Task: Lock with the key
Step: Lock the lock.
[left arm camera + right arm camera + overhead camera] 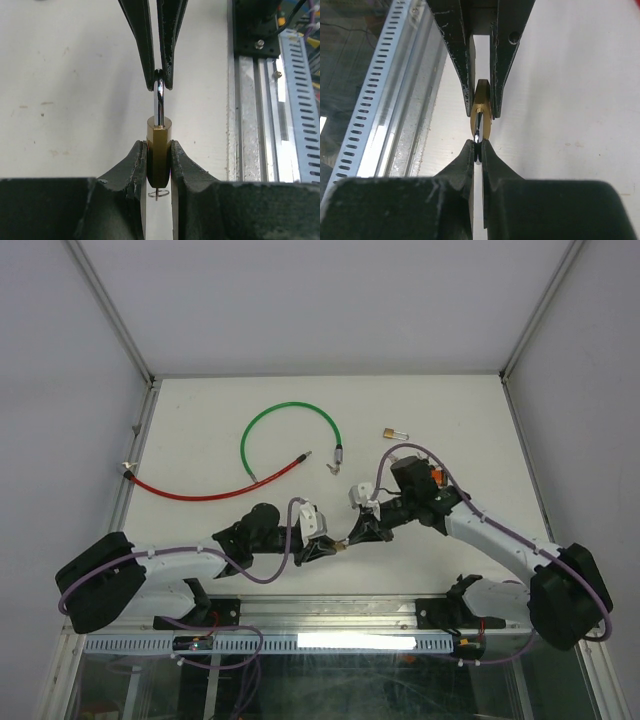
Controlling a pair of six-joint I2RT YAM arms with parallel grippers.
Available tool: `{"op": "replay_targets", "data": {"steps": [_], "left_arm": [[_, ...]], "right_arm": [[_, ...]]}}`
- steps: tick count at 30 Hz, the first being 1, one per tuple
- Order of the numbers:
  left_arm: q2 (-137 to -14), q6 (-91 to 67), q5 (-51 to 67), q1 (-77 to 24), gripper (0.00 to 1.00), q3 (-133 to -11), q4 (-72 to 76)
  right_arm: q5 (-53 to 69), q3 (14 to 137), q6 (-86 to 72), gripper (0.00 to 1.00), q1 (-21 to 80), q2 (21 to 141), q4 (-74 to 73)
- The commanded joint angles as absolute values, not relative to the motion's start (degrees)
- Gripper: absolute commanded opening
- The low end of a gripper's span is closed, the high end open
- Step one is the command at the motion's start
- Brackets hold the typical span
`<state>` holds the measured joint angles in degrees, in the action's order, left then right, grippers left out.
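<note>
A small brass padlock (159,145) hangs in the air between my two grippers, just above the table near its front edge (341,543). My left gripper (158,150) is shut on the lock's brass body. My right gripper (477,147) is shut on the steel shackle (158,102), its fingers coming from the opposite side (159,86). A thin wire ring on a short stem (159,193) shows right under the lock's underside. A small metal piece (331,468) lies on the table; I cannot tell whether it is the key.
A second brass padlock (393,432) lies at the back right. A green cable (285,420) curves at the back middle, a red cable (190,492) runs left of it. The metal rail (255,125) lines the table's front edge.
</note>
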<state>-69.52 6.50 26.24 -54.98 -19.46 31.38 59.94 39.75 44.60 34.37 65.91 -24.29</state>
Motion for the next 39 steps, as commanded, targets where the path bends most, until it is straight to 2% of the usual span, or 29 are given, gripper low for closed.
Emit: {"op": "replay_targets", "data": {"steps": [1, 11, 27, 39], "left_arm": [[-69.8, 11.9, 25.1, -55.0, 0.0, -22.4, 38.8], [-75.2, 15.1, 21.5, -54.7, 0.0, -18.7, 43.5], [-81.5, 9.1, 26.4, -51.6, 0.0, -10.9, 61.6], [-85.4, 7.1, 27.4, -50.4, 0.0, -10.5, 64.7]], "right_arm": [[53.5, 39.5, 44.6, 0.0, 38.6, 69.6, -15.7], [50.9, 39.2, 42.6, 0.0, 42.3, 77.1, -12.2], [50.4, 37.4, 35.1, 0.0, 46.8, 83.8, -3.5], [49.8, 37.5, 35.4, 0.0, 52.8, 91.6, -3.8]]}}
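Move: Both hands already hold the brass padlock: the left pinches its body, the right its shackle. The shackle lies about 3 cm right of the left hand, 1 cm ahead and 2 cm above. From the right hand the lock body is some 3 cm left, 1 cm back and 3 cm below; the orange padlock is about 14 cm ahead and 19 cm right, 11 cm below. Both hands sink about 7 cm with the padlock, drifting left, the right hand closing on the body about 1.5 cm. ##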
